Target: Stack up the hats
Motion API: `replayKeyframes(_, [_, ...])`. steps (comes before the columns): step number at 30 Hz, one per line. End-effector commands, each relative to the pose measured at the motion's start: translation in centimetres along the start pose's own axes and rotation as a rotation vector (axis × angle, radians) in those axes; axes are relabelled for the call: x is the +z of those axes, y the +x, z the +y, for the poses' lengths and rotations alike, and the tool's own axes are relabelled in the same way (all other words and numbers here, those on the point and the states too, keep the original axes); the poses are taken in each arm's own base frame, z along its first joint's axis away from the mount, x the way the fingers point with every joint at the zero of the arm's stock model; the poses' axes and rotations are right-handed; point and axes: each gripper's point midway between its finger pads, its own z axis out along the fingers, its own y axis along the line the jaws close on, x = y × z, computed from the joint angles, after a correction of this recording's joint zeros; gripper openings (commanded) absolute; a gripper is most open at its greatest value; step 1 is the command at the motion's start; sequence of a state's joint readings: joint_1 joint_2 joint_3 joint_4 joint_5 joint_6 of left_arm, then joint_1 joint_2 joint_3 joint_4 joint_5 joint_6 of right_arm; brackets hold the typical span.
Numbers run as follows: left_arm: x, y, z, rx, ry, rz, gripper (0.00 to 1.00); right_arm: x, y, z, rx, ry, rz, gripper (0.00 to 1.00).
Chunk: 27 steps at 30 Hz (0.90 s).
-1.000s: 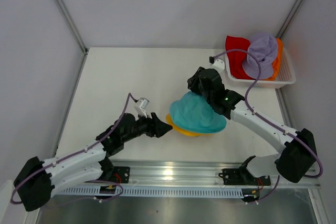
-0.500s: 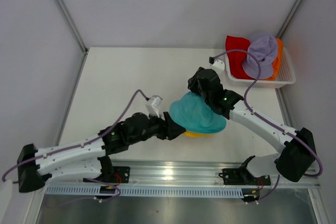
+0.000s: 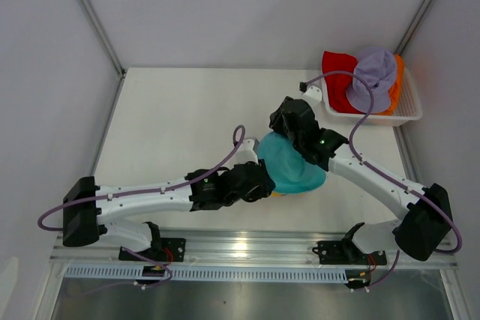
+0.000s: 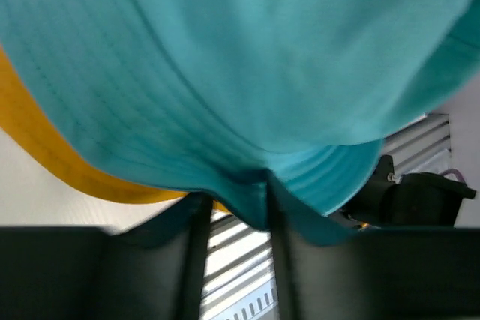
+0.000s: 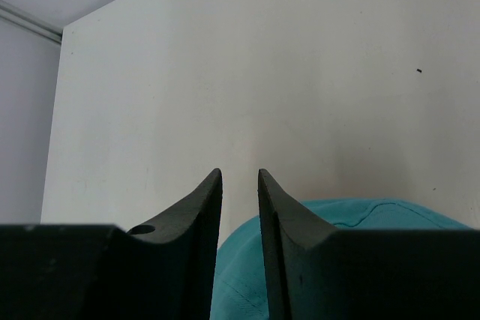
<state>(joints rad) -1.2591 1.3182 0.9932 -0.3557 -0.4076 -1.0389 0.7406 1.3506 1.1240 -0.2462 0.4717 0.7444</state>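
The teal hat (image 3: 294,166) lies over the yellow hat (image 3: 278,193) at the table's middle front; only a sliver of yellow shows. My left gripper (image 3: 262,182) is at the teal hat's near-left brim. In the left wrist view a fold of teal brim (image 4: 251,200) is pinched between its fingers, with yellow (image 4: 45,148) beneath. My right gripper (image 3: 283,131) sits on the teal hat's far edge, jaws nearly together, with teal fabric (image 5: 240,275) between them. The lavender (image 3: 373,76), red (image 3: 336,65) and orange (image 3: 398,73) hats lie in the basket. The dark blue hat is out of view.
The white mesh basket (image 3: 375,118) stands at the back right corner. Grey walls close in the table on the left, back and right. The metal rail (image 3: 247,249) with the arm bases runs along the front edge.
My left arm has reached right and forward, and its gripper has gone from beside the hats to under the teal brim. The teal hat has bunched rightward. The right arm has not moved.
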Motion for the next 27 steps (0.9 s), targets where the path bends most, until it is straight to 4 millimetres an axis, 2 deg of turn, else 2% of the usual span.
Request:
replayKeyframes(1, [0.5, -0.4, 0.9, -0.045, -0.078, -0.03, 0.29, -0.3, 6.9, -7.5, -0.154, 0.239, 0.205, 0.31])
replayKeyframes(2, [0.5, -0.2, 1.0, -0.046, -0.082, -0.022, 0.04, -0.3, 6.8, -7.5, -0.155, 0.239, 0.203, 0.31])
replayKeyframes(3, [0.4, 0.1, 1.3, -0.048, -0.091, -0.013, 0.01, -0.3, 6.8, -7.6, -0.156, 0.242, 0.205, 0.31])
replayKeyframes(6, [0.0, 1.9, 2.9, -0.042, -0.076, 0.038, 0.01, -0.1, 6.5, -7.8, -0.154, 0.247, 0.203, 0.31])
replayKeyframes(7, [-0.1, 1.2, 1.7, -0.065, 0.0, 0.007, 0.01, -0.1, 6.5, -7.9, -0.151, 0.25, 0.205, 0.31])
replayKeyframes(9, [-0.5, 1.9, 2.8, -0.042, 0.082, -0.002, 0.01, 0.1, 6.1, -8.0, -0.142, 0.248, 0.199, 0.31])
replayKeyframes(10, [-0.7, 0.6, 0.7, -0.061, 0.188, -0.058, 0.01, 0.1, 6.1, -8.0, -0.142, 0.247, 0.199, 0.31])
replayKeyframes(11, [-1.0, 0.5, -0.1, -0.047, 0.245, -0.069, 0.01, 0.2, 6.0, -8.1, -0.142, 0.249, 0.197, 0.31])
replayKeyframes(12, [-0.5, 1.5, 1.1, 0.038, 0.252, -0.069, 0.01, 0.3, 5.8, -8.0, -0.139, 0.245, 0.193, 0.31])
replayKeyframes(14, [-0.4, 0.9, 0.1, 0.114, 0.325, -0.127, 0.01, 0.5, 5.6, -8.0, -0.141, 0.246, 0.193, 0.31])
replayKeyframes(15, [0.1, 1.1, 0.9, 0.229, 0.321, -0.152, 0.01, 0.5, 5.7, -8.1, -0.145, 0.246, 0.197, 0.31])
replayKeyframes(17, [1.3, 1.7, 1.7, 0.294, 0.321, -0.184, 0.01, 0.6, 5.6, -8.1, -0.145, 0.249, 0.195, 0.31])
replayKeyframes(19, [2.7, 3.3, 3.9, 0.358, 0.292, -0.177, 0.01, 0.8, 5.9, -8.2, -0.15, 0.25, 0.202, 0.31])
replayKeyframes(20, [2.8, 2.7, 3.1, 0.358, 0.323, -0.213, 0.01, 0.8, 6.0, -8.2, -0.151, 0.249, 0.206, 0.31])
replayKeyframes(22, [3.4, 2.9, 2.9, 0.395, 0.336, -0.223, 0.01, 0.9, 6.1, -8.4, -0.149, 0.254, 0.212, 0.31])
replayKeyframes(23, [4.0, 3.4, 3.2, 0.412, 0.326, -0.21, 0.01, 0.9, 6.3, -8.4, -0.151, 0.253, 0.217, 0.31])
replayKeyframes(27, [3.8, 4.6, 0.9, 0.495, 0.465, -0.182, 0.01, 0.9, 6.3, -8.1, -0.147, 0.24, 0.219, 0.31])
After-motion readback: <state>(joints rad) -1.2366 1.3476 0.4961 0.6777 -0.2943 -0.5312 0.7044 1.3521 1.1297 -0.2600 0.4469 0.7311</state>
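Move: The teal hat's near-left brim already lies between the left fingertips, the middle of the hat being some 6 cm ahead of that hand, 7 cm to its right and roughly level. The yellow hat sits beneath, about 4 cm ahead, 3 cm right and 4 cm down. For the right hand, poised at the far side, the teal hat's middle is around 13 cm back, 4 cm right and 6 cm below. Close the left gripper fully to pinch the teal brim. Keep the grip while the hand eases about 1 cm left, then bring it some 3 cm right, with a little forward and down, tilting the fingers up and swinging them clockwise, about 30 degrees in all. Keep the right hand almost in place at the hat's far side, its opening unchanged. ##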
